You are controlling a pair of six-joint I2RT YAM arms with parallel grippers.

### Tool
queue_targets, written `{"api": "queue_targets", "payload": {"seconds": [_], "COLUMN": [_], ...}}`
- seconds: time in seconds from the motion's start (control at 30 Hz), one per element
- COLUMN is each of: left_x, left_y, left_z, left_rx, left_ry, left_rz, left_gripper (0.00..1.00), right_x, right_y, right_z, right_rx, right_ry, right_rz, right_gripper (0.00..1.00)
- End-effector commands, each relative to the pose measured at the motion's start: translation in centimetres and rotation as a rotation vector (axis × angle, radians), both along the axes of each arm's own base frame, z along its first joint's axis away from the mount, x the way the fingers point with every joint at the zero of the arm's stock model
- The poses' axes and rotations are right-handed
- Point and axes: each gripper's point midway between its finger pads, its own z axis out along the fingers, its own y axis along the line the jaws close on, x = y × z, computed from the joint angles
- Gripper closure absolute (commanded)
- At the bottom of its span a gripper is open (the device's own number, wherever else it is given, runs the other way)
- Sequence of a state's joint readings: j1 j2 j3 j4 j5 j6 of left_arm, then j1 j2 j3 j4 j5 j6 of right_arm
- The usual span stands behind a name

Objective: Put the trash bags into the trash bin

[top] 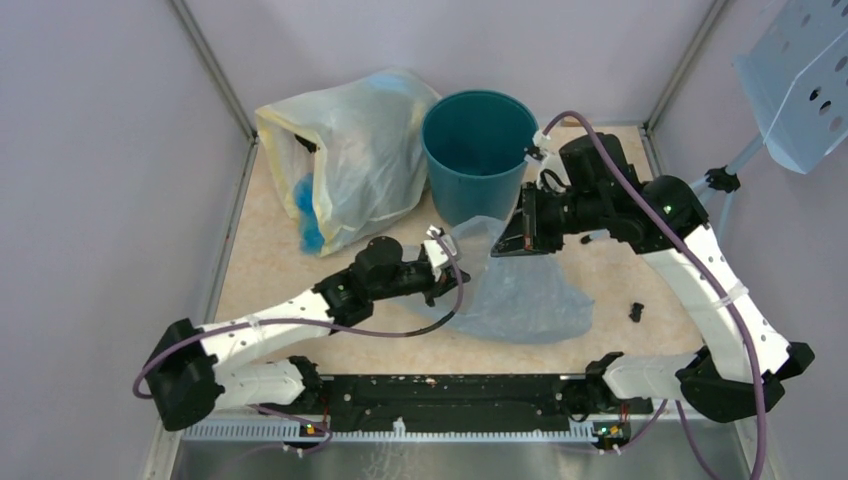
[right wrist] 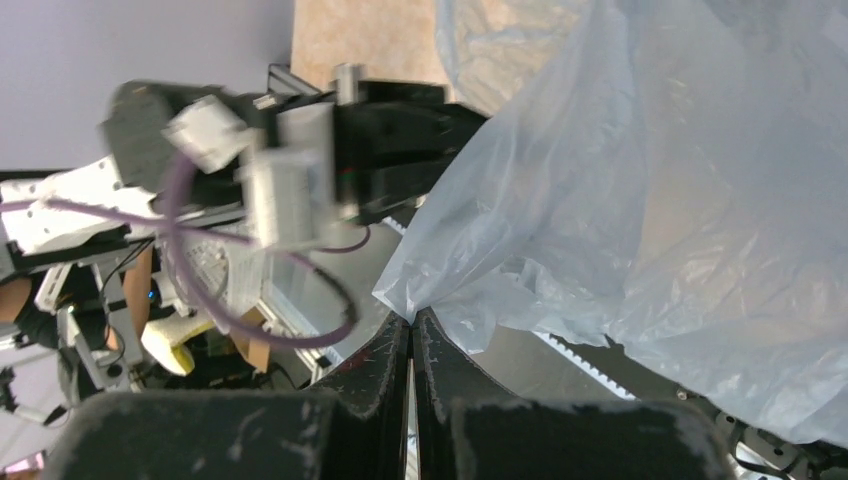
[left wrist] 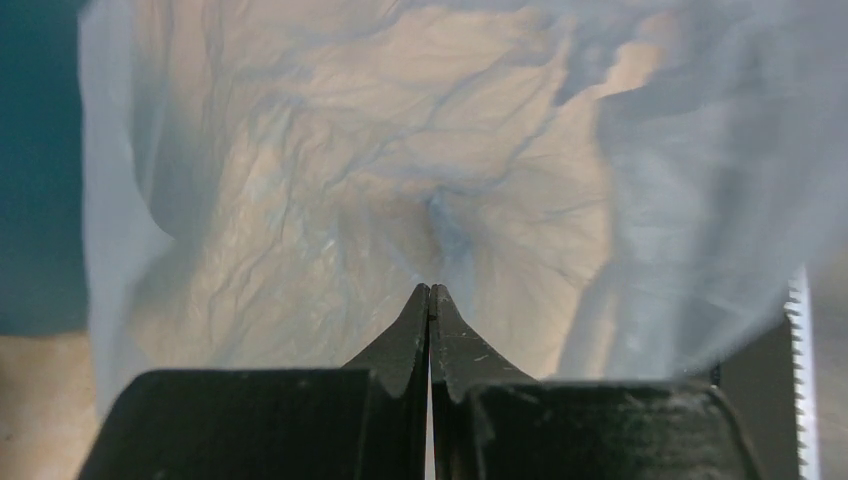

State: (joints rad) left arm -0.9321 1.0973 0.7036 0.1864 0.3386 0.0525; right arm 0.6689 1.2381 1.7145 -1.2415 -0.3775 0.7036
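The trash bag (top: 525, 295), a thin pale-blue crinkly film, hangs from both my grippers in front of the trash bin (top: 478, 150), a round dark teal bucket standing upright and open. My left gripper (top: 443, 262) is at the bag's left edge, jaws together, and the film (left wrist: 350, 180) puckers toward their tips (left wrist: 430, 290). A strip of the bin's wall (left wrist: 35, 150) shows at the left of that view. My right gripper (top: 512, 238) holds the bag's upper edge just below the bin, lifted off the table. In the right wrist view its jaws (right wrist: 412, 315) pinch a corner of the film (right wrist: 650, 200).
A large yellowish translucent bag (top: 350, 160) with blue items inside leans against the bin's left side. A small black object (top: 635, 311) lies on the table to the right of the bag. A perforated pale-blue panel (top: 800, 80) hangs at the top right. Walls close in both sides.
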Motion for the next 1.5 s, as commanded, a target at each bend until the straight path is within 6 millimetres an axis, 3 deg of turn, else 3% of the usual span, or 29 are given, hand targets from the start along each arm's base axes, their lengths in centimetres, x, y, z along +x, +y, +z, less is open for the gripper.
{"api": "queue_targets", "payload": {"seconds": [0.0,0.13,0.33,0.57,0.67,0.9,1.1,1.27,1.47], "left_x": [2.0,2.3,0.8,-1.3,-1.6,1.2,3.1,3.4,3.2], "left_y": [-2.0,-3.8,-5.3,-4.8,-4.6,-3.5,-3.9,-4.5,-4.6], "left_z": [0.2,-1.9,-3.4,-0.5,-0.8,-3.2,-4.7,-4.1,-5.4], "left_rx": [-0.076,-0.049,-0.046,-0.201,-0.17,-0.061,-0.002,-0.001,0.072], "left_ry": [-0.073,-0.067,-0.05,-0.001,0.004,-0.048,-0.076,-0.117,-0.142], "left_rz": [0.025,-0.032,-0.169,-0.238,-0.254,-0.129,-0.068,-0.022,0.053], "left_gripper": [1.0,1.0,1.0,1.0,1.0,1.0,1.0,1.0,1.0], "right_x": [-0.7,-1.6,-3.0,-4.5,-5.0,-6.5,-7.1,-6.2,-5.3], "right_y": [0.5,0.5,0.1,-1.1,-1.1,0.0,0.3,0.3,1.5], "right_z": [2.9,3.1,1.8,-0.5,-0.4,1.5,2.4,1.3,3.3], "right_rx": [0.097,0.109,0.069,0.006,0.025,0.133,0.165,0.115,0.174], "right_ry": [-0.035,-0.023,0.019,0.053,0.04,0.071,0.106,0.146,0.125], "right_rz": [0.055,0.11,0.199,0.26,0.294,0.39,0.413,0.36,0.368], "right_gripper": [1.0,1.0,1.0,1.0,1.0,1.0,1.0,1.0,1.0]}}
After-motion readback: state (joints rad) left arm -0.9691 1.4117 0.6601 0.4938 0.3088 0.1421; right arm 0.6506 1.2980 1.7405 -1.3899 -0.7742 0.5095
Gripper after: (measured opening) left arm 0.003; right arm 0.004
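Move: The blue trash bag hangs from the right fingers, its middle about 17 cm below them and 2 cm to their right. From the left hand, whose shut fingers point into the mouth, that middle is roughly 8 cm to the right and 5 cm lower, and the pinched rim 6 cm right, 2 cm back, 12 cm above. The bin's middle is some 34 cm ahead, 5 cm right and 8 cm below the left hand. The blue bag's rim stays pinched in the right fingers, which draw it about 6 cm back towards the base while that hand turns some 20 degrees counter-clockwise. Into its mouth the left hand, fingers shut, dips about 7 cm and works 4 cm to the right, rises about halfway, then pokes down again to the same depth. ##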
